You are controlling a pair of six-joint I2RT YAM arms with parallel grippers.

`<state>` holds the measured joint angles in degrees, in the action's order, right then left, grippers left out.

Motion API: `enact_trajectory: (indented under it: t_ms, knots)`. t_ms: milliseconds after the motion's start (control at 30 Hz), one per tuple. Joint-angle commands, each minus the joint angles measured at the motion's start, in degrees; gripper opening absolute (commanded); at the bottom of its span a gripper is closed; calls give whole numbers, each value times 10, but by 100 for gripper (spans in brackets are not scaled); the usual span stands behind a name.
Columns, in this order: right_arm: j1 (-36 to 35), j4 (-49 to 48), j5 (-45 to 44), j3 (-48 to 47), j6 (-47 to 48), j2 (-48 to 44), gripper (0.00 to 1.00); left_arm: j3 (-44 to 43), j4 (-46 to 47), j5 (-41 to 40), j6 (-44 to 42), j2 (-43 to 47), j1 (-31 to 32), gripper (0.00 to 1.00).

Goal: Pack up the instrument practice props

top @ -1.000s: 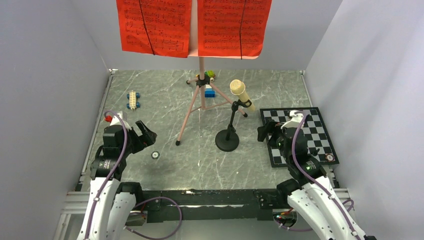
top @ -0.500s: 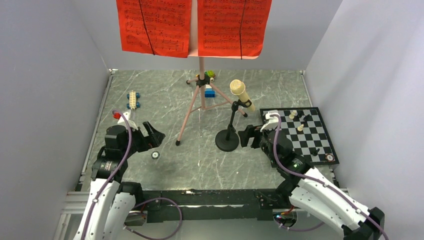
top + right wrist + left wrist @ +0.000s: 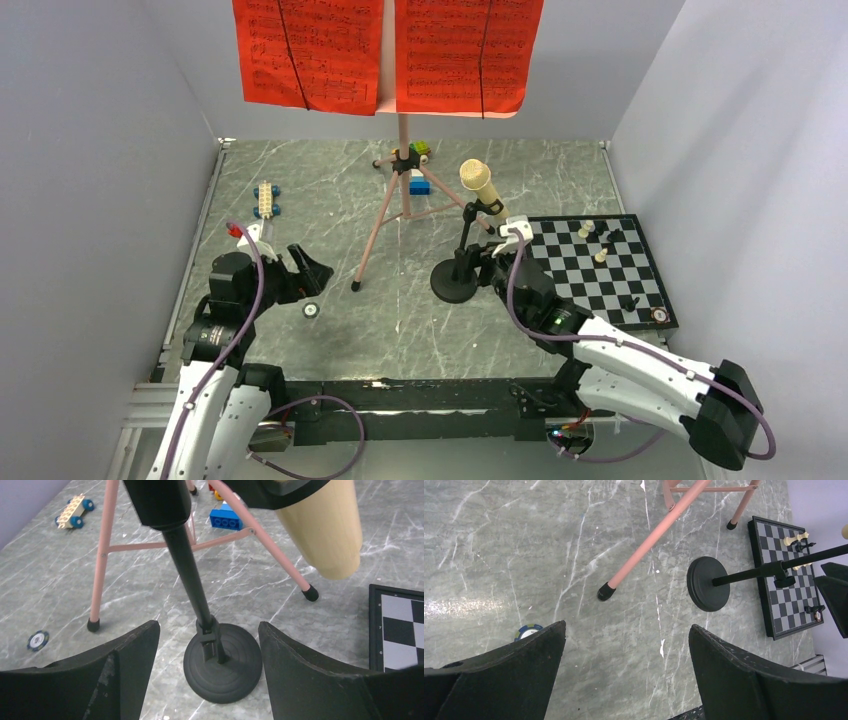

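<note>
The pink tripod music stand point(image 3: 378, 225) stands mid-table, with two red sheet-music pages point(image 3: 308, 55) on its desk at the top. The beige microphone point(image 3: 480, 183) sits clipped in the black round-base mic stand point(image 3: 454, 283), just right of the tripod. My right gripper point(image 3: 487, 268) is open right beside that stand. In the right wrist view its fingers point(image 3: 208, 625) straddle the lower pole above the base point(image 3: 225, 667) without touching it, and the microphone point(image 3: 325, 530) hangs overhead. My left gripper point(image 3: 627, 627) is open and empty over bare table, short of the tripod leg point(image 3: 649, 545).
A chessboard point(image 3: 600, 270) with a few pieces lies at the right. A small round chip point(image 3: 311, 310) lies by my left gripper. A toy block car point(image 3: 266, 200) sits at the back left, and blue blocks point(image 3: 419, 183) lie under the tripod. Grey walls enclose three sides.
My right arm swung left off the chessboard to the mic stand, its jaws narrowing a little. My left gripper edged forward and right towards the chip.
</note>
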<state>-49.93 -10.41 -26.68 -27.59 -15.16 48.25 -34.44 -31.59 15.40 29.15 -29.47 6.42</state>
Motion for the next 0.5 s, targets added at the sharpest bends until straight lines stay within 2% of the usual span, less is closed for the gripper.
enact_trajectory:
  t_ms: [0, 233, 467]
  knots:
    - [-3, -99, -50, -13, 23, 28, 75, 0, 22, 12, -7, 7, 2, 96]
    - [-3, -147, -53, -41, 40, 99, 66, 4, 26, 11, -3, 15, 2, 96]
    - [-2, -160, -48, -58, 41, 141, 49, 9, 37, 18, 1, 17, 3, 93]
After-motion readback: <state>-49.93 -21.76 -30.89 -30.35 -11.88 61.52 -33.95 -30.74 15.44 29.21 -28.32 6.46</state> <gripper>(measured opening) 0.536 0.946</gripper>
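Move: The microphone stand's pole rises about 6 cm ahead of the right hand and 2 cm to its left, its middle some 5 cm lower. Its microphone hangs roughly 11 cm ahead, 4 cm right and 6 cm above the hand; the music stand's legs are about 17 cm ahead and 11 cm left, 10 cm below. The chessboard's middle is some 8 cm ahead, 26 cm right and 18 cm down. From the left hand the microphone stand lies about 10 cm ahead and 25 cm right. The microphone stand's pole is approached below its top clamp by the right hand, which reaches some 3.5 cm forward and then also edges about 2 cm left, nearly level and with hardly any turn. Its fingers narrow steadily from about three-quarters open to about half, with the pole lined up between them; a touch can't be made out. ##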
